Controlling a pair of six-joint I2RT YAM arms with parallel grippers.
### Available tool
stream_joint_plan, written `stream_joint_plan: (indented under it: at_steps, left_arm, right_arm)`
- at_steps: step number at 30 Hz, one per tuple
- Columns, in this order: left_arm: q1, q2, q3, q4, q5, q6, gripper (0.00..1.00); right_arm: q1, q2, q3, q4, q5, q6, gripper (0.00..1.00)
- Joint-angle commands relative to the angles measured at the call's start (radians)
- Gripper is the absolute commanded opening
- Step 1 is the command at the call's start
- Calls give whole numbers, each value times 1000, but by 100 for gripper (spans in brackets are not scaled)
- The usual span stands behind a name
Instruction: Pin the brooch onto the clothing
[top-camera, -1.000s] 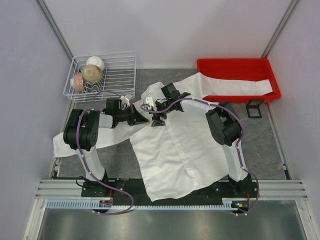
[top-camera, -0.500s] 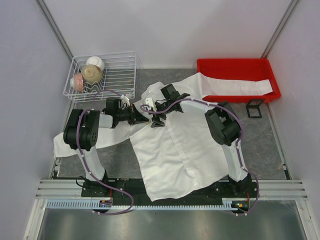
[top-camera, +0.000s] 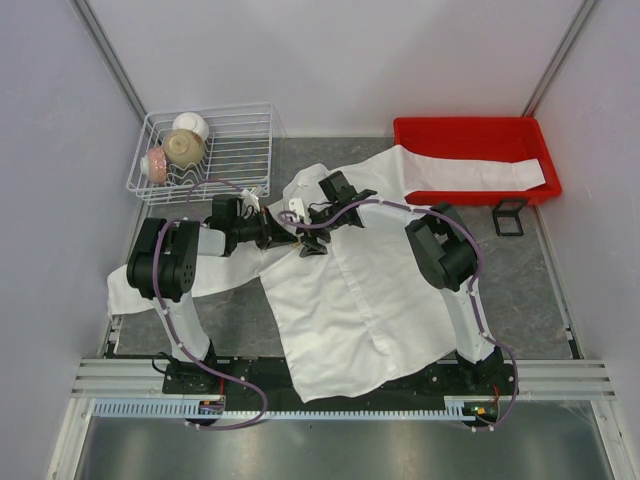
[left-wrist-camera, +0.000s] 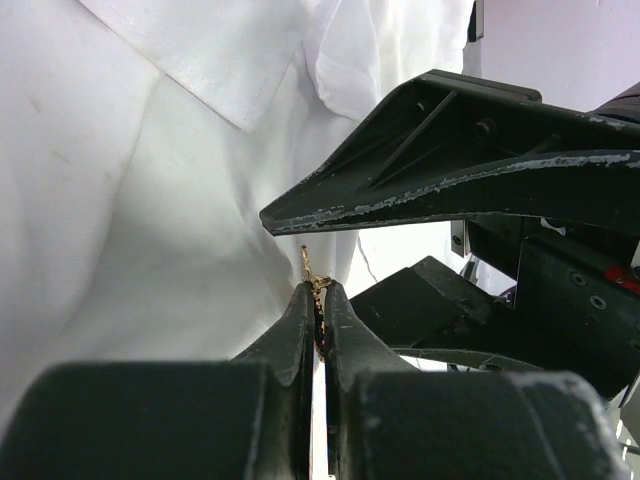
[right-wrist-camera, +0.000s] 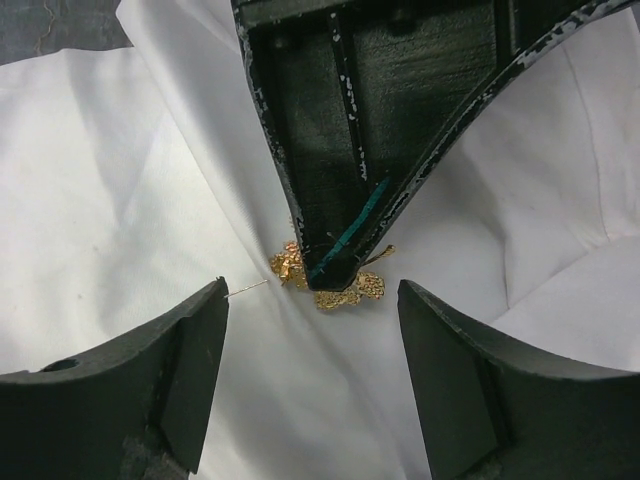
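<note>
The clothing, a white collared shirt (top-camera: 360, 300), lies spread on the table. My left gripper (left-wrist-camera: 318, 290) is shut on the brooch (right-wrist-camera: 352, 290), a small gold openwork ornament pressed against the shirt fabric (right-wrist-camera: 330, 400) near the collar. Its thin pin (right-wrist-camera: 248, 289) sticks out sideways towards one finger of the right gripper. My right gripper (right-wrist-camera: 311, 300) is open, its fingers (right-wrist-camera: 190, 350) standing on either side of the brooch without touching it. In the top view the left gripper (top-camera: 288, 238) and the right gripper (top-camera: 310, 240) meet tip to tip at the shirt's upper left.
A white wire basket (top-camera: 250, 125) with bowls stands at the back left. A red tray (top-camera: 470, 128) at the back right holds one shirt sleeve. A small black stand (top-camera: 508, 218) sits beside the tray. The other sleeve (top-camera: 125, 285) trails past the left arm.
The right arm has shifted slightly left, bringing its open gripper closer round the brooch. The left gripper has stayed shut on the brooch in the same place.
</note>
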Motion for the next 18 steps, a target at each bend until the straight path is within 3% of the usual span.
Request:
stream_joint_plan:
  at_steps: [1, 6, 18]
  left_arm:
    - [-6, 0, 0, 48, 37, -10, 2]
    - [-6, -1, -3, 48, 46, -5, 2]
    - [-6, 0, 0, 51, 66, -4, 2]
  right_arm:
    - [0, 7, 15, 38, -59, 37, 74]
    - [-8, 27, 58, 49, -75, 105, 60]
    - [-29, 52, 96, 46, -153, 208, 56]
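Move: The gold brooch, pin tip pointing back, sits between the right hand's open fingers, about 1 cm to the left of that hand's point and level fore and aft. The shirt's raised fold, with the pin across it, lies about 1 cm back, 1 cm left and 1 cm below the right hand; the collar is some 13 cm ahead and 1 cm right, 2 cm lower. From the left hand, the brooch is at the shut fingertips, about 1 cm right. The right hand stays in place, shifting less than half a centimetre, and closes its fingers by about a fifth of their full range, bringing the front finger against the brooch's edge and the rear one against the pin tip across the cloth fold. Meanwhile its wrist rolls some 10 degrees about the line of its fingers, top side going forward, while the left hand holds still and keeps its pinch on the brooch. ##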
